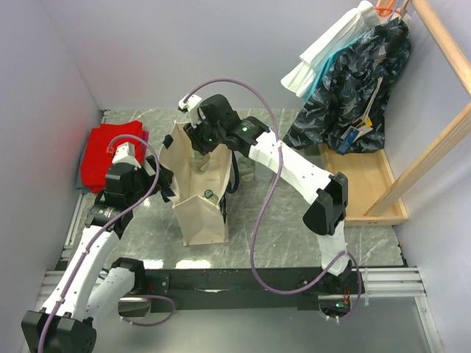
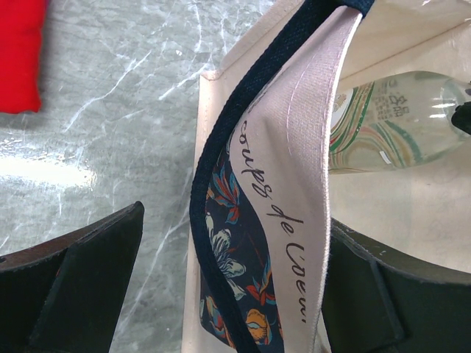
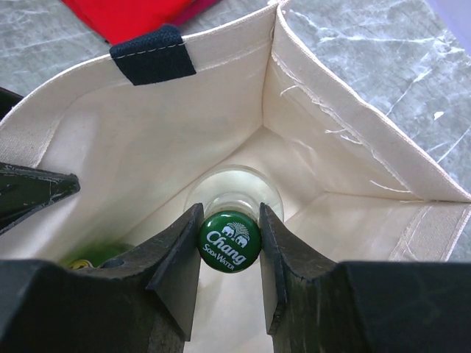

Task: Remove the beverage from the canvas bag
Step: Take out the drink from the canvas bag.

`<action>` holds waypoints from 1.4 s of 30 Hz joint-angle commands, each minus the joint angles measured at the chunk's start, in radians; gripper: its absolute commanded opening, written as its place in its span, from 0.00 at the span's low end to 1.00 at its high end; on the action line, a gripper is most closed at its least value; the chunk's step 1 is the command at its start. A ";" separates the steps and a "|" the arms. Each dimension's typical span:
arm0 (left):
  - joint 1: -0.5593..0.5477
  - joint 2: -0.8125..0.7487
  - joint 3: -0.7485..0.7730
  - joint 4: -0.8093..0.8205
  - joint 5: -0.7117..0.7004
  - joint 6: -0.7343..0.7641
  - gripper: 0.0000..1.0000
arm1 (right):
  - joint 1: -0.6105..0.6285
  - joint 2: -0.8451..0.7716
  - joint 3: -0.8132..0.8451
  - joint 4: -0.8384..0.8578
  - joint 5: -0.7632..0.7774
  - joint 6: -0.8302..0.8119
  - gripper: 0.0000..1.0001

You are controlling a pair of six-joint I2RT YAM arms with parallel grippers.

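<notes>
The beige canvas bag (image 1: 202, 220) stands upright mid-table with its mouth open. In the right wrist view a clear glass beverage bottle with a green "Chang Soda Water" cap (image 3: 229, 241) stands inside the bag (image 3: 147, 147). My right gripper (image 3: 229, 220) is down in the mouth and shut on that cap. From above, the right gripper (image 1: 200, 143) is over the bag's far end. My left gripper (image 2: 235, 220) is open and straddles the bag's near-left rim and navy strap (image 2: 221, 147). Its right finger touches the cloth and the left finger stands apart. A second bottle (image 2: 390, 121) shows inside.
A red folded cloth (image 1: 110, 151) lies on the marble table to the left of the bag. At the right stands a wooden rack base (image 1: 368, 184) with hanging garments (image 1: 353, 81). A clear bottle (image 1: 246, 170) stands just to the right of the bag.
</notes>
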 commanded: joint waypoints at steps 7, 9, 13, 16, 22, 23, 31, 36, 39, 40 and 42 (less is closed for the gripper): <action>-0.003 -0.013 0.033 0.004 -0.016 0.022 0.96 | 0.008 -0.150 0.088 0.098 -0.018 -0.001 0.00; -0.003 -0.013 0.033 0.003 -0.014 0.022 0.96 | 0.008 -0.161 0.093 0.086 -0.023 -0.001 0.00; -0.003 -0.016 0.033 0.006 -0.012 0.022 0.96 | 0.013 -0.208 0.063 0.100 -0.023 -0.003 0.00; -0.003 -0.019 0.032 0.007 -0.011 0.024 0.96 | 0.016 -0.236 0.046 0.111 -0.012 -0.007 0.00; -0.003 -0.019 0.033 0.010 -0.011 0.025 0.96 | 0.025 -0.274 0.042 0.095 0.006 -0.013 0.00; -0.003 -0.019 0.033 0.012 -0.009 0.025 0.96 | 0.027 -0.280 0.039 0.101 0.008 -0.015 0.00; -0.003 -0.024 0.033 0.010 -0.011 0.025 0.96 | 0.051 -0.319 0.021 0.112 0.058 -0.038 0.00; -0.003 -0.027 0.033 0.012 -0.011 0.025 0.96 | 0.070 -0.343 0.029 0.104 0.092 -0.055 0.00; -0.003 -0.030 0.032 0.012 -0.009 0.025 0.96 | 0.081 -0.375 0.007 0.115 0.147 -0.058 0.00; -0.003 -0.032 0.032 0.012 -0.011 0.027 0.96 | 0.084 -0.386 -0.002 0.129 0.161 -0.056 0.00; -0.003 -0.032 0.036 0.006 -0.011 0.028 0.96 | 0.085 -0.435 -0.057 0.156 0.178 -0.056 0.00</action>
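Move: Hanging upright from the right fingers, the green-capped bottle is still inside the bag. The table right of the bag is marked by a standing green-capped bottle about 14 cm right of the right hand, level ahead, 17 cm lower; a blue-capped bottle stands some 19 cm right and 7 cm ahead. Another green cap remains in the bag, 11 cm back, 3 cm right. From the left hand, the standing green-capped bottle is roughly 21 cm right and 8 cm ahead, 10 cm below. Pulling the pinched bottle up by its cap, the right hand starts slowly, then rises about 11 cm while drawing back some 5 cm and drifting right towards the bag's right side. The climb levels off near the end as the fingers tip up about 10 degrees, grip kept. The left hand stays put, spread fingers still straddling the bag's left rim. ##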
